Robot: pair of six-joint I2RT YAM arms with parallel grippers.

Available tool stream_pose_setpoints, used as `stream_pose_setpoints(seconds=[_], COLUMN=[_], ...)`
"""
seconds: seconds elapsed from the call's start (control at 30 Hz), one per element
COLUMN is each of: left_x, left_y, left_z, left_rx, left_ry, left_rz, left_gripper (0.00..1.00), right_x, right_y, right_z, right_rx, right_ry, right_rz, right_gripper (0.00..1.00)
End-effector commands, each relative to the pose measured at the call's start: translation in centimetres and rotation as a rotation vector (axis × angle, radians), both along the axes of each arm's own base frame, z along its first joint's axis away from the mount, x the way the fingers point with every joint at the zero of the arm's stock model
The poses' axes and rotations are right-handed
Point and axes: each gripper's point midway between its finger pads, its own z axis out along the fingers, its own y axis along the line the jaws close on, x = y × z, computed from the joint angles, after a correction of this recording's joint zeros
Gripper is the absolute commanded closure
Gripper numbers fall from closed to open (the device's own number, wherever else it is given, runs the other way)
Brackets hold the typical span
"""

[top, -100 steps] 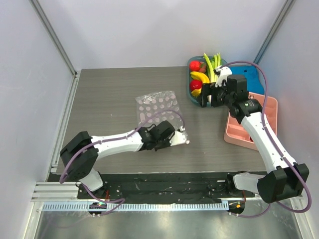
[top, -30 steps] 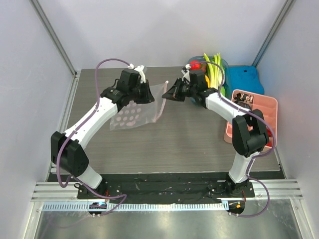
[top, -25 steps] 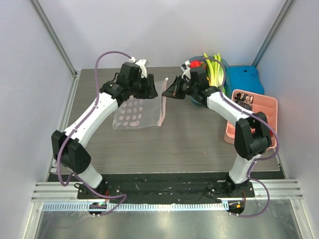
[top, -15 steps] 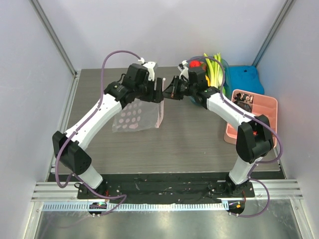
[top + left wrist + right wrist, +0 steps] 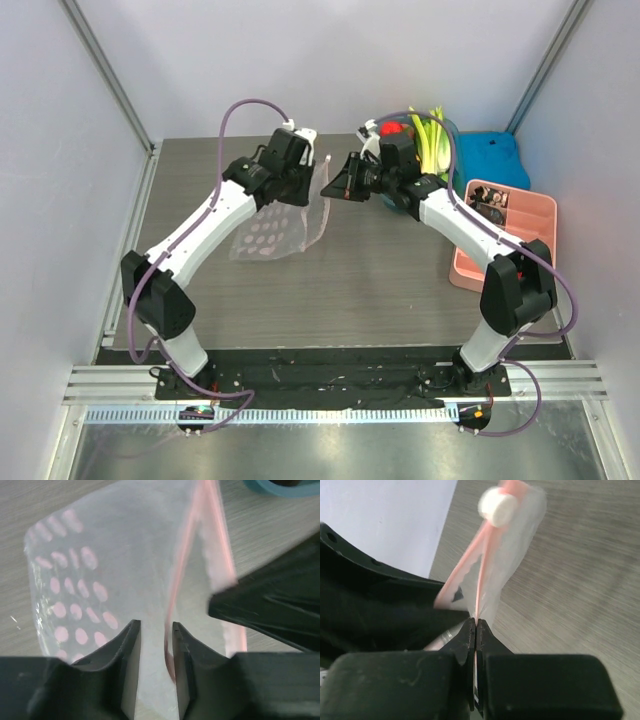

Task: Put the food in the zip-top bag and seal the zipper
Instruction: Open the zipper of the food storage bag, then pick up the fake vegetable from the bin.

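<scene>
The zip-top bag [image 5: 266, 232] hangs lifted off the table by its mouth edge, dotted side to the left. Its pink zipper [image 5: 321, 214] runs down the right edge. My right gripper [image 5: 331, 188] is shut on the zipper [image 5: 480, 587], pinching the strip flat between its fingertips [image 5: 469, 630]. My left gripper [image 5: 307, 177] is close beside it; its jaws stand apart around the bag's edge [image 5: 100, 555], with the zipper [image 5: 182, 560] running into the gap. The food sits in the teal bowl [image 5: 455, 130]: a red fruit [image 5: 392, 128] and celery-like stalks [image 5: 428, 140].
A blue block [image 5: 490, 160] and a pink tray [image 5: 505, 245] lie at the right, behind my right arm. In the left wrist view the right gripper's black body [image 5: 280, 610] fills the right side, nearly touching my left finger.
The bag has been lifted from flat on the table. Over the last second my left gripper let go, slid right along the bag's mouth toward the right gripper and has narrowed again.
</scene>
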Motion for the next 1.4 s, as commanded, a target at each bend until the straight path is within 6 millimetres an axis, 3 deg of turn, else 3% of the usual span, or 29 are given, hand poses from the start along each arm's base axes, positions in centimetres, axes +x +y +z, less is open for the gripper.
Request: stream_pose_setpoints(seconds=[0.0,0.07,0.2,0.27,0.37,0.4,0.43,0.53,0.57,0.6,0.63,0.7,0.73,0.87,0.93,0.97,1.0,1.07,1.1,1.37], left_x=[1.1,1.0,0.1,0.2,0.5,0.6,0.8,1.1,1.4,1.5,1.6,2.0,2.1,2.9,3.3,3.3,3.6,3.8,3.9,5.0], left_y=[1.4,1.4,-0.1,-0.3,0.0,0.1,0.1,-0.1,-0.2,-0.4,-0.5,-0.8,-0.8,-1.0,-1.1,-1.1,-1.3,-1.4,-1.4,-0.9], left_z=[2.2,2.5,3.6,3.6,3.7,3.9,4.1,4.6,4.3,4.1,4.2,3.9,3.8,3.6,3.4,3.1,3.4,3.2,3.3,2.7], left_rx=[-0.093,-0.129,-0.217,-0.229,-0.224,-0.231,-0.237,-0.257,-0.265,-0.271,-0.278,-0.293,-0.297,-0.304,-0.307,-0.306,-0.319,-0.322,-0.327,-0.281], left_ry=[-0.013,-0.005,-0.005,-0.003,-0.004,-0.011,-0.017,-0.020,-0.014,-0.002,-0.001,0.000,0.000,-0.004,-0.009,-0.006,-0.023,-0.029,-0.034,-0.055], left_rz=[0.054,0.044,-0.020,-0.016,0.003,0.010,0.016,0.039,0.054,0.063,0.066,0.079,0.088,0.112,0.121,0.125,0.123,0.121,0.121,0.158], left_gripper=[0.79,0.86,0.90,1.00,1.00,1.00,1.00,1.00,1.00,1.00,1.00,1.00,1.00,1.00,1.00,1.00,1.00,1.00,1.00,1.00], right_x=[-1.1,-0.6,0.9,1.4,1.8,1.7,2.2,3.9,5.6,6.3,7.3,9.4,9.9,13.5,15.3,16.3,17.4,19.0,20.4,25.8], right_y=[-0.5,-1.1,-1.2,-1.3,-1.3,-1.3,-1.9,-4.0,-6.4,-7.4,-8.7,-12.6,-13.9,-21.9,-24.9,-25.9,-26.7,-27.9,-29.8,-31.5], right_z=[1.5,1.2,0.7,1.2,1.1,1.2,1.6,2.8,3.3,3.6,4.3,4.6,4.9,1.8,1.4,-0.2,0.8,0.4,0.3,-1.6], right_rx=[-0.063,-0.105,-0.149,-0.159,-0.185,-0.180,-0.181,-0.160,-0.154,-0.143,-0.138,-0.149,-0.168,-0.394,-0.494,-0.545,-0.567,-0.626,-0.647,-0.702], right_ry=[-0.073,-0.087,-0.128,-0.148,-0.167,-0.164,-0.173,-0.163,-0.162,-0.159,-0.173,-0.182,-0.187,-0.169,-0.169,-0.156,-0.189,-0.204,-0.215,-0.261], right_rz=[0.048,0.029,0.034,0.038,0.062,0.077,0.074,0.016,-0.043,-0.057,-0.080,-0.153,-0.180,-0.363,-0.462,-0.470,-0.500,-0.538,-0.568,-0.627], right_gripper=[0.99,0.99,0.99,0.99,0.97,0.87,0.64,0.32,0.28,0.24,0.14,0.03,0.02,0.01,0.00,0.00,0.00,0.00,0.00,0.00])
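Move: Between the left fingers, not yet shut, runs the left lip of the bag's zipper. The right lip, already pinched by the right hand, is held about 6 cm to the left hand's right and 2 cm farther out. From the right hand the food tub lies some 22 cm ahead, 25 cm right and 19 cm below; its celery sits 3 cm right of the tub's middle, and the blue bag is about 25 cm right of the tub. Closing the left fingers pinches the left zipper lip, and that hand then keeps its grip, easing about 3 cm forward with a slight roll, its left side dropping. The right hand first lingers, dipping slightly, then opens wide to let go of the right lip and sweeps roughly 37 cm right and forward to above the food tub, its wrist turning until the fingers point down. ##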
